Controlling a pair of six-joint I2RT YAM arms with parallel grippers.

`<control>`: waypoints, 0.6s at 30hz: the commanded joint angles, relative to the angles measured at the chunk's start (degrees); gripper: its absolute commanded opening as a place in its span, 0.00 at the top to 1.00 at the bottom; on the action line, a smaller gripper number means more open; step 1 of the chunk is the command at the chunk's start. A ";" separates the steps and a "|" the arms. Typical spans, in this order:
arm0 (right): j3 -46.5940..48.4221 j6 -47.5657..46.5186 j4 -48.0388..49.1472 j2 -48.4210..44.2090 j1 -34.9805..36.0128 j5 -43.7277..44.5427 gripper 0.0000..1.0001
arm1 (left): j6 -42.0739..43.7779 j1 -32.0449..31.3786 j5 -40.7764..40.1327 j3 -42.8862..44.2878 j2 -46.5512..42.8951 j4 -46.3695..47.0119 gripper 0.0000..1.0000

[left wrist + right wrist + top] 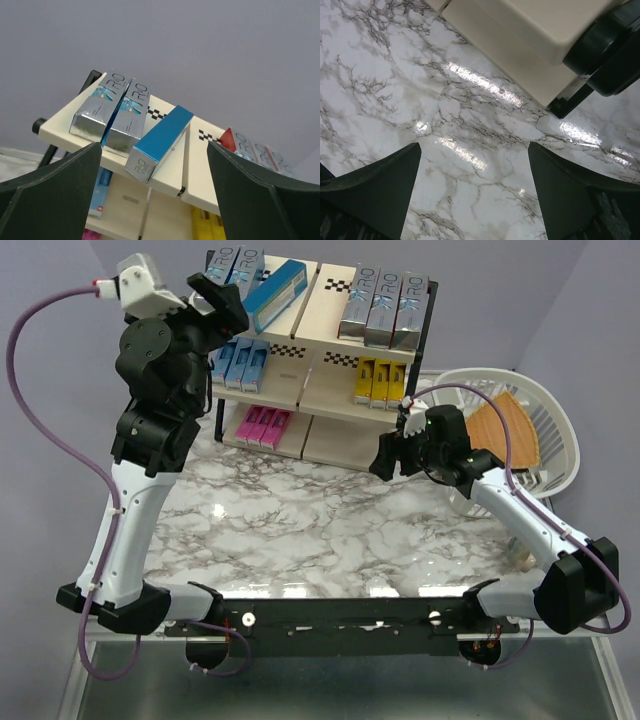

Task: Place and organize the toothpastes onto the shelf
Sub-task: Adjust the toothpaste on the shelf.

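The shelf point(328, 295) stands at the back of the marble table. On its top left board two silver toothpastes point(236, 264) lie straight, and a blue-topped one point(272, 295) lies askew beside them, one end past the board's front edge. My left gripper point(222, 302) hangs open just in front of that box, touching nothing. The left wrist view shows the askew box point(160, 140) free between the open fingers of the left gripper point(154, 165). Three silver boxes point(385, 305) fill the top right; blue point(240, 362), yellow point(378, 380) and pink point(262, 425) ones sit lower. My right gripper point(385, 455) is open and empty.
A white basket point(555, 405) at the right holds a wedge-shaped wooden board point(505, 430). The right gripper point(474, 150) hovers over the marble tabletop point(395, 75), close to the shelf's bottom board point(520, 65) and its black foot point(570, 102).
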 commanded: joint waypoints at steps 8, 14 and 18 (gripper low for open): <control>-0.97 0.46 1.24 -1.15 -0.06 -1.88 0.04 | -47.82 11.69 15.47 -9.48 -0.20 -1.50 0.01; -1.93 0.37 1.85 -2.12 -0.06 -1.18 0.04 | -53.54 13.28 20.84 -11.07 2.35 1.14 0.01; -2.20 0.20 2.12 -2.30 -0.06 -0.65 0.04 | -56.36 13.54 23.56 -10.98 4.02 2.02 0.01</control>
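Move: On the shelf's top board, the skewed blue toothpaste has its middle about 15 cm ahead of the left hand, 7 cm to its right and 8 cm lower. Two silver toothpastes stand beside it: the nearer 16 cm ahead and 2 cm to the hand's right, the other 17 cm ahead and 3 cm to its left. From the right hand, the blue one lies roughly 19 cm ahead, 21 cm left and 31 cm above. Sinking about 8 cm while reaching some 6 cm forward, the open, empty left hand closes in on the near end of the skewed blue toothpaste, after a slight swing left that it takes back. The wrist rolls some 45 degrees, its left side going down, and the raised fingers dip to about level and turn a little right. They stay wide open beside the box's near end; contact can't be seen. ##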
